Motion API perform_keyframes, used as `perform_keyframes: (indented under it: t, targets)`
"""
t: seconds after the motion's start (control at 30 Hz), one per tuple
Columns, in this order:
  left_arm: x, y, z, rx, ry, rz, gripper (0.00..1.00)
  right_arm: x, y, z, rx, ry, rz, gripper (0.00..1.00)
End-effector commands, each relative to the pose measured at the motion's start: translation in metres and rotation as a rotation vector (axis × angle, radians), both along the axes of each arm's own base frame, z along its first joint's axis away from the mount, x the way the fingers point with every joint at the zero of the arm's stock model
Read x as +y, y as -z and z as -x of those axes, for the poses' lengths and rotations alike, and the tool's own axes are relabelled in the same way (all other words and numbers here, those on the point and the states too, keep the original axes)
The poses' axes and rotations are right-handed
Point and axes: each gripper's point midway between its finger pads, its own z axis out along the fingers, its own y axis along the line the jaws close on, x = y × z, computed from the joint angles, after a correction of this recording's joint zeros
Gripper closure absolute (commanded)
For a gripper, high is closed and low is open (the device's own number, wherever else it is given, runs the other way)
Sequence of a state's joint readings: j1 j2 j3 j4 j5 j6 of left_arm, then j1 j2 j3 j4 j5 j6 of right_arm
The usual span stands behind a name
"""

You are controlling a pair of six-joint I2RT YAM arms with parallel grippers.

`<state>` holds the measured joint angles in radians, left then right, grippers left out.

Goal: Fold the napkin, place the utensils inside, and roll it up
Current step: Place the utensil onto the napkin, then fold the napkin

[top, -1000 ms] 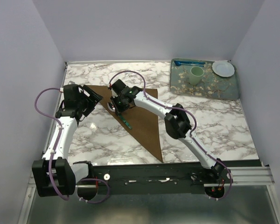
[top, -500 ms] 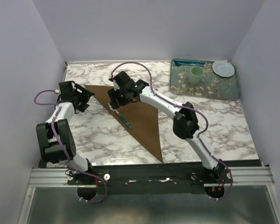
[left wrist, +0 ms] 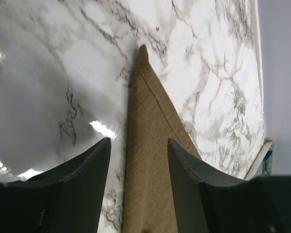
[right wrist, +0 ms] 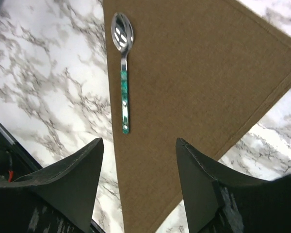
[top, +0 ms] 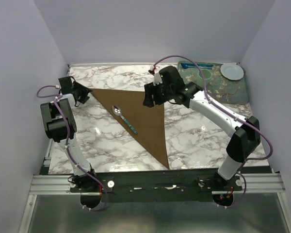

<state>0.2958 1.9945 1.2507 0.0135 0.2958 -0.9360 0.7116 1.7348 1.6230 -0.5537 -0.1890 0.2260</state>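
Note:
The brown napkin (top: pixel 145 116) lies folded into a triangle on the marble table. The spoon (top: pixel 124 120), with a silver bowl and a teal handle, lies on the napkin along its left slanted edge. My left gripper (top: pixel 86 94) is open and low at the napkin's far left corner. In the left wrist view the napkin's corner (left wrist: pixel 148 126) runs between the gripper's (left wrist: pixel 138 141) open fingers. My right gripper (top: pixel 148 97) is open and empty above the napkin's far edge. The right wrist view shows the spoon (right wrist: pixel 123 73) on the napkin (right wrist: pixel 194 82), beyond the gripper (right wrist: pixel 139 141).
A patterned green tray (top: pixel 240 94) sits at the back right, partly hidden by my right arm. It holds a white plate (top: pixel 232 71), a bright blue utensil (top: pixel 191 64) and a pale green cup (top: pixel 206 75). Walls stand close on the left, back and right.
My right gripper has left the spoon on the napkin and pulled up and to the right. My left gripper has swung back and left to the napkin's far left corner.

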Motion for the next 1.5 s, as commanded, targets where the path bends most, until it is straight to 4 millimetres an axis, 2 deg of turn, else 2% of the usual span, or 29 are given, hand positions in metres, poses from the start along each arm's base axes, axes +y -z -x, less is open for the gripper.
perform_keyframes:
  t: [0.0, 0.03, 0.33, 0.63, 0.73, 0.77, 0.83, 0.87, 0.9, 0.97, 1.0, 1.07, 1.1, 1.17, 1.2, 1.33, 1.43, 1.47]
  targets:
    - [0.009, 0.011, -0.02, -0.01, -0.003, 0.001, 0.44, -0.006, 0.02, 0.013, -0.011, -0.032, 0.023, 0.31]
    - [0.009, 0.014, -0.02, 0.0, -0.003, 0.006, 0.44, -0.009, 0.026, 0.014, -0.006, -0.025, 0.031, 0.31]
    - [0.016, 0.023, -0.03, 0.013, -0.011, -0.011, 0.51, -0.018, 0.024, 0.013, -0.029, -0.003, 0.018, 0.3]
    - [0.019, 0.027, -0.042, 0.012, 0.02, -0.035, 0.65, -0.023, 0.027, 0.013, -0.02, 0.012, 0.022, 0.3]
    - [0.022, 0.017, -0.047, -0.019, 0.034, -0.068, 0.73, -0.022, 0.028, 0.014, -0.013, 0.012, 0.02, 0.3]
    - [0.022, 0.011, -0.05, -0.033, 0.041, -0.082, 0.82, -0.021, 0.029, 0.014, -0.01, 0.01, 0.02, 0.3]
    - [0.02, 0.0, -0.052, -0.056, 0.059, -0.113, 0.92, -0.02, 0.03, 0.014, -0.005, 0.01, 0.015, 0.3]
    - [0.013, -0.007, -0.053, -0.069, 0.077, -0.124, 0.97, -0.019, 0.034, 0.014, 0.006, 0.011, 0.016, 0.3]
    - [0.009, -0.019, -0.054, -0.088, 0.087, -0.139, 0.99, -0.018, 0.035, 0.014, 0.01, 0.01, 0.014, 0.3]
    - [-0.005, -0.031, -0.053, -0.104, 0.117, -0.174, 1.0, -0.016, 0.04, 0.015, 0.032, 0.009, 0.009, 0.3]
    - [-0.011, -0.045, -0.049, -0.122, 0.125, -0.19, 1.0, -0.015, 0.043, 0.016, 0.043, 0.01, 0.008, 0.3]
    - [-0.019, -0.056, -0.043, -0.131, 0.128, -0.228, 1.0, -0.012, 0.048, 0.018, 0.068, 0.009, -0.008, 0.3]
    - [-0.037, -0.069, -0.034, -0.149, 0.151, -0.239, 1.0, -0.012, 0.055, 0.022, 0.089, 0.004, -0.006, 0.3]
    - [-0.05, -0.076, -0.025, -0.153, 0.162, -0.276, 1.0, -0.007, 0.058, 0.027, 0.116, -0.009, -0.035, 0.3]
    - [-0.056, -0.085, -0.013, -0.162, 0.164, -0.289, 1.0, -0.009, 0.066, 0.031, 0.138, -0.008, -0.034, 0.3]
    - [-0.094, -0.097, 0.016, -0.184, 0.209, -0.319, 1.0, -0.008, 0.077, 0.042, 0.184, -0.02, -0.052, 0.3]
    - [-0.109, -0.1, 0.039, -0.188, 0.237, -0.311, 1.0, -0.01, 0.083, 0.049, 0.207, -0.022, -0.059, 0.3]
    - [-0.13, -0.099, 0.047, -0.189, 0.282, -0.301, 1.0, -0.011, 0.084, 0.051, 0.213, -0.02, -0.061, 0.3]
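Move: The left hand goes for the napkin's far-left corner, about 6 cm ahead, 3 cm to its left and 2 cm below its fingers. The middle of the spoon lies some 15 cm back and 20 cm right of the left hand, also 2 cm lower; the napkin's far-right corner is about 6 cm ahead and 39 cm right, equally low. From the right hand, the far-left corner lies roughly 21 cm ahead, 33 cm left and 20 cm below. The left fingers shut on the napkin's far-left corner after easing about 5 cm forward and slightly left and down onto it. Keeping the pinch, the left hand lifts it some 12 cm while carrying it about 13 cm right and 6 cm back, towards the spoon, rolling its left side up and turning clockwise. The right hand, open and touching nothing, sinks about 8 cm and backs off 4 cm over the napkin. ##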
